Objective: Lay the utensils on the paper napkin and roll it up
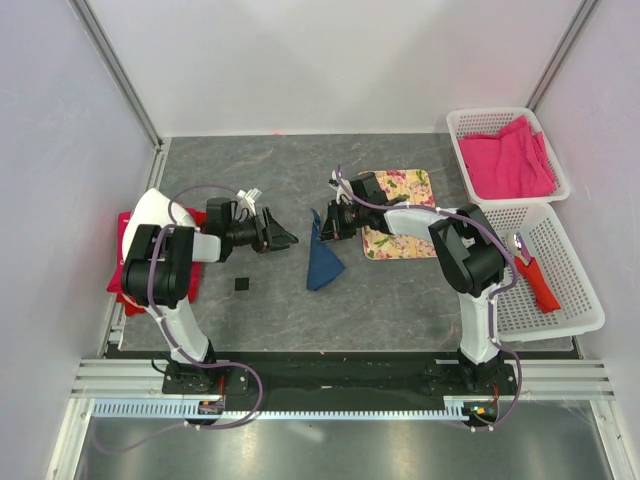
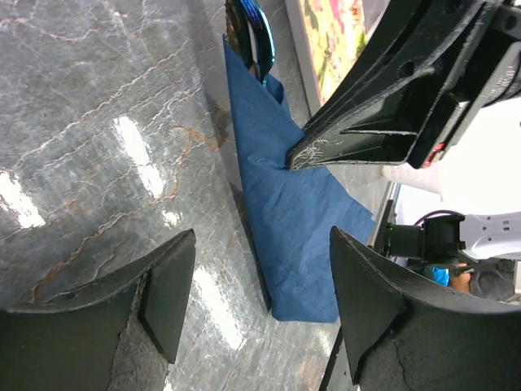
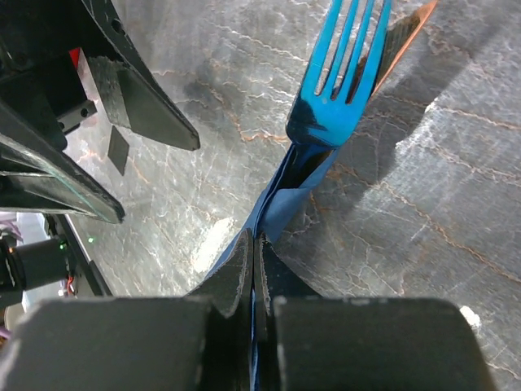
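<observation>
The dark blue paper napkin point(image 1: 323, 262) lies folded on the grey table, its upper end pinched and lifted by my right gripper point(image 1: 324, 222). In the right wrist view that gripper point(image 3: 254, 244) is shut on the napkin's edge point(image 3: 281, 204), and a bright-blue fork point(image 3: 338, 73) sticks out of the fold beyond it. My left gripper point(image 1: 283, 238) stands open just left of the napkin, holding nothing. From the left wrist, the open gripper point(image 2: 260, 301) frames the napkin's lower corner point(image 2: 293, 220), with the utensils' blue end point(image 2: 254, 37) at the top.
A floral mat point(image 1: 405, 205) lies under the right arm. Two white baskets at the right hold a pink cloth point(image 1: 505, 160) and cutlery wrapped in a red napkin point(image 1: 535, 275). A red cloth point(image 1: 125, 255) lies beneath the left arm. A small black square point(image 1: 241, 285) sits on the table.
</observation>
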Robot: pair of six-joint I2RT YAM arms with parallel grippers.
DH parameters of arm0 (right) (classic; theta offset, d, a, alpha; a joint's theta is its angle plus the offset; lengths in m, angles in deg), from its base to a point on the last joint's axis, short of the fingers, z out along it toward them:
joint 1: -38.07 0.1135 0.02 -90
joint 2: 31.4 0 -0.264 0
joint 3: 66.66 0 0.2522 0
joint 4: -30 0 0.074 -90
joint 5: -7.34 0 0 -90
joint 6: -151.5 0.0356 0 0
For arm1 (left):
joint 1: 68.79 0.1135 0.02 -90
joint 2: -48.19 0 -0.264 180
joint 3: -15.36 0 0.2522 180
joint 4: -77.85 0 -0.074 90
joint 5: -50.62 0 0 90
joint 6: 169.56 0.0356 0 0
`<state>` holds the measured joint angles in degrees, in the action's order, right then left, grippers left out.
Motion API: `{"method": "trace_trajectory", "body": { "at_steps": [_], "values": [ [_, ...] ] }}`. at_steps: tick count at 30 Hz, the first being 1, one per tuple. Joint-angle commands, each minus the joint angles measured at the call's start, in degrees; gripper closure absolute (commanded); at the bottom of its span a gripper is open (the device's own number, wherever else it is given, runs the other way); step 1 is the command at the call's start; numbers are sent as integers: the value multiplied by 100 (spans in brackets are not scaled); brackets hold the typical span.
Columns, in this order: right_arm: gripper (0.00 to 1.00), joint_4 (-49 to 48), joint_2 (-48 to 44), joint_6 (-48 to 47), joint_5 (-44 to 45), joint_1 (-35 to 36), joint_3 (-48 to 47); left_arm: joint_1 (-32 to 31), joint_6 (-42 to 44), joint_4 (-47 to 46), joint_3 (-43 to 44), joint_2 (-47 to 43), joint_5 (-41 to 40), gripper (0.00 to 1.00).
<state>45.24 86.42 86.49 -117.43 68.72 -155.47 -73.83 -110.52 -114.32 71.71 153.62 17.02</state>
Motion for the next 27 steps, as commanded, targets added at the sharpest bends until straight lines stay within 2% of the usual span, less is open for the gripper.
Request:
{"method": "trace_trajectory", "body": {
  "at_steps": [1, 13, 18, 27],
  "values": [
    [100, 2, -408, -223, -338, 11, -352, 56, 283, -342, -102, -365, 424, 27],
    [100, 81, -997, 75, -944, -7, -616, 451, 626, -720, -462, -1629, 1390, 27],
    [100, 125, -1129, 225, -1138, -7, -774, 653, 1003, -816, -462, -2122, 1549, 27],
    [100, 134, -1410, 603, -1481, 2, -1082, 662, 565, -2275, -647, -2273, 1874, 28]
  ]
}}
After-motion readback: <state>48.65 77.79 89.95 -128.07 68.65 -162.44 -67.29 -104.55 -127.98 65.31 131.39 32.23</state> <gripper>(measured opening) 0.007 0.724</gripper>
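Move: The right hand already pinches the napkin roll near its fork end; the roll's middle lies about 4 cm back from this hand and 3 cm below. The fork's tines are some 6 cm ahead of the hand and roughly level with it, and the floral board's middle is about 19 cm right, 5 cm ahead and 4 cm below. From the open left hand, the roll's middle lies about 10 cm right, 4 cm back and 3 cm below; the black square is roughly 8 cm left, 10 cm back and 5 cm below. The right hand keeps its fingers shut on the napkin near the fork end and lifts the roll about 12 cm almost straight up, slow at first and then quicker, drifting slightly left while its left-pointing fingers tip upward. Alongside, the left hand rises about as far, empty and wide open, easing a little back and left and rolling some 35 degrees so that its forward side comes up. ##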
